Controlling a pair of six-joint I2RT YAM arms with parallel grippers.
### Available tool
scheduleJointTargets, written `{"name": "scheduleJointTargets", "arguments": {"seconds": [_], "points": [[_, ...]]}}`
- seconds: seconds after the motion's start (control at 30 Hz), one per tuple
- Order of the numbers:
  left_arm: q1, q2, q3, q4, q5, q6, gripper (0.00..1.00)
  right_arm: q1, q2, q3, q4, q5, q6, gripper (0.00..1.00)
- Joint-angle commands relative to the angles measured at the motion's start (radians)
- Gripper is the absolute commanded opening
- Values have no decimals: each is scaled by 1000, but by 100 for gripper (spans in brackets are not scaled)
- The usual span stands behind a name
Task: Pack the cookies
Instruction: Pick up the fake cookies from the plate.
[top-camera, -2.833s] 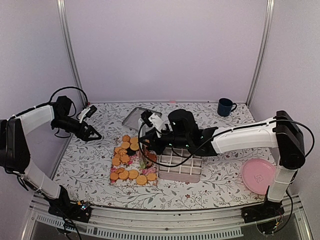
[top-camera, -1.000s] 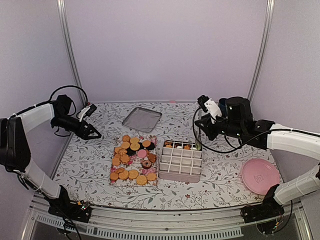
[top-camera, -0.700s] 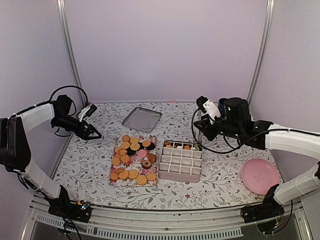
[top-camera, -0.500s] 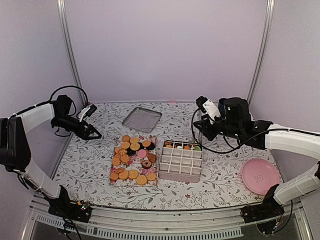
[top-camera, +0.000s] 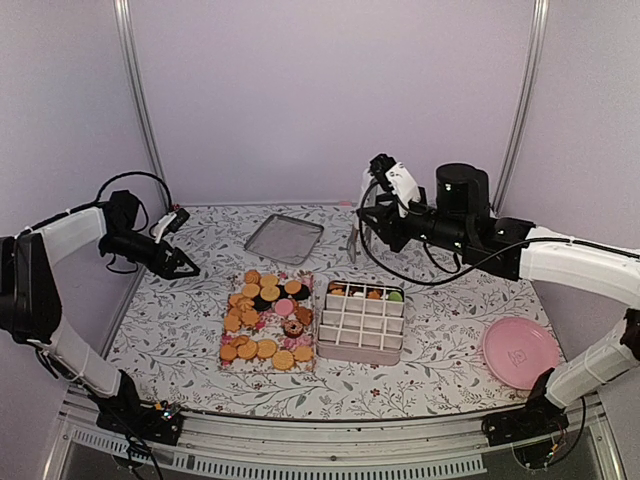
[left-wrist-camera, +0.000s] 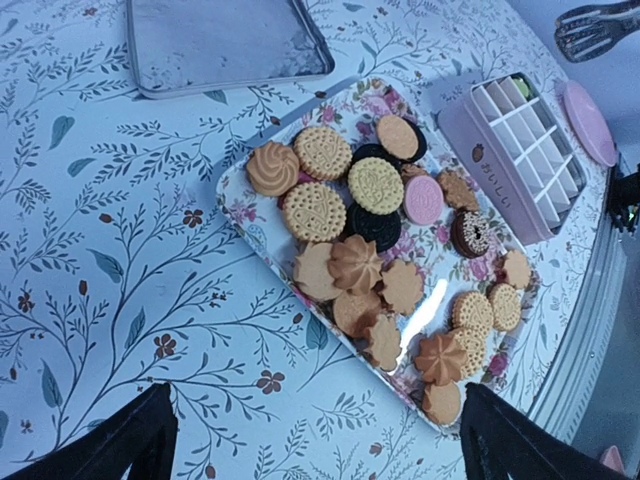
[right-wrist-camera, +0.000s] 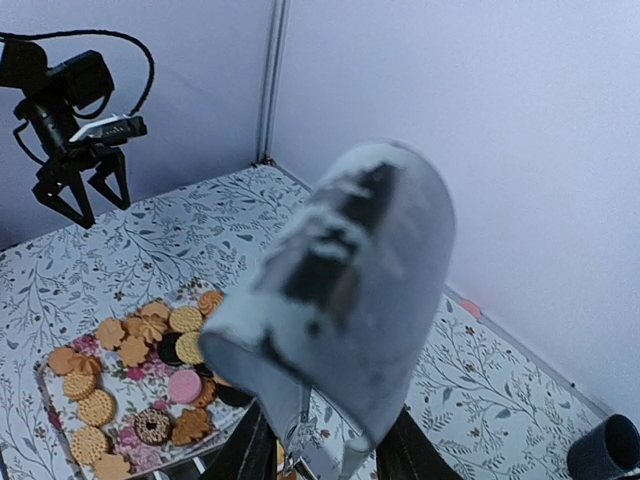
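Note:
The cookies (top-camera: 262, 318), mostly golden-orange with a few dark ones and a pink one, lie on a floral tray (top-camera: 226, 358) at the table's middle. A white gridded box (top-camera: 358, 352) stands right of it, with a few cookies and a green one (top-camera: 395, 296) in its far row. My right gripper (top-camera: 368, 220) hangs high behind the box, shut on metal tongs (right-wrist-camera: 340, 290) that point down. My left gripper (left-wrist-camera: 320, 450) is open and holds nothing, hovering left of the tray near the cookies (left-wrist-camera: 375, 185).
A shallow metal tray (top-camera: 285, 238) lies behind the cookies. A pink plate (top-camera: 518, 352) sits at the front right. A dark blue mug (right-wrist-camera: 605, 450) stands near the back right wall. Upright frame posts rise at both back corners.
My right gripper has lifted the tongs away from the box's far right cell, swinging up and left. A green cookie now lies in that cell. The left arm has not moved.

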Motion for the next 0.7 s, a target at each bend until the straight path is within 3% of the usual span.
{"name": "scheduleJointTargets", "arguments": {"seconds": [0.0,0.37,0.67], "points": [[39,-16,8,-7,9,19,99,112,145,110,143,-63,36,33],[77,-25,-10,-12,2,32,99,250,629,477,261,-184,116,36],[77,-27,-13,-20,3,41,99,273,791,564,287,-141,123,38]]}}
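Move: The cookies mid-plate lie about 25 cm to the left of the right hand, which still holds the tongs, some 5 cm nearer the base and 29 cm below. The compartment box stands almost straight below that hand, roughly 10 cm back; the metal tray is some 20 cm left and 15 cm ahead, at table level. From the left hand the cookies lie about 18 cm right, 6 cm back and 13 cm below. Right hand swings its tongs about 25 cm left, sinking 10 cm, towards the plate's cookies; left hand edges left. ##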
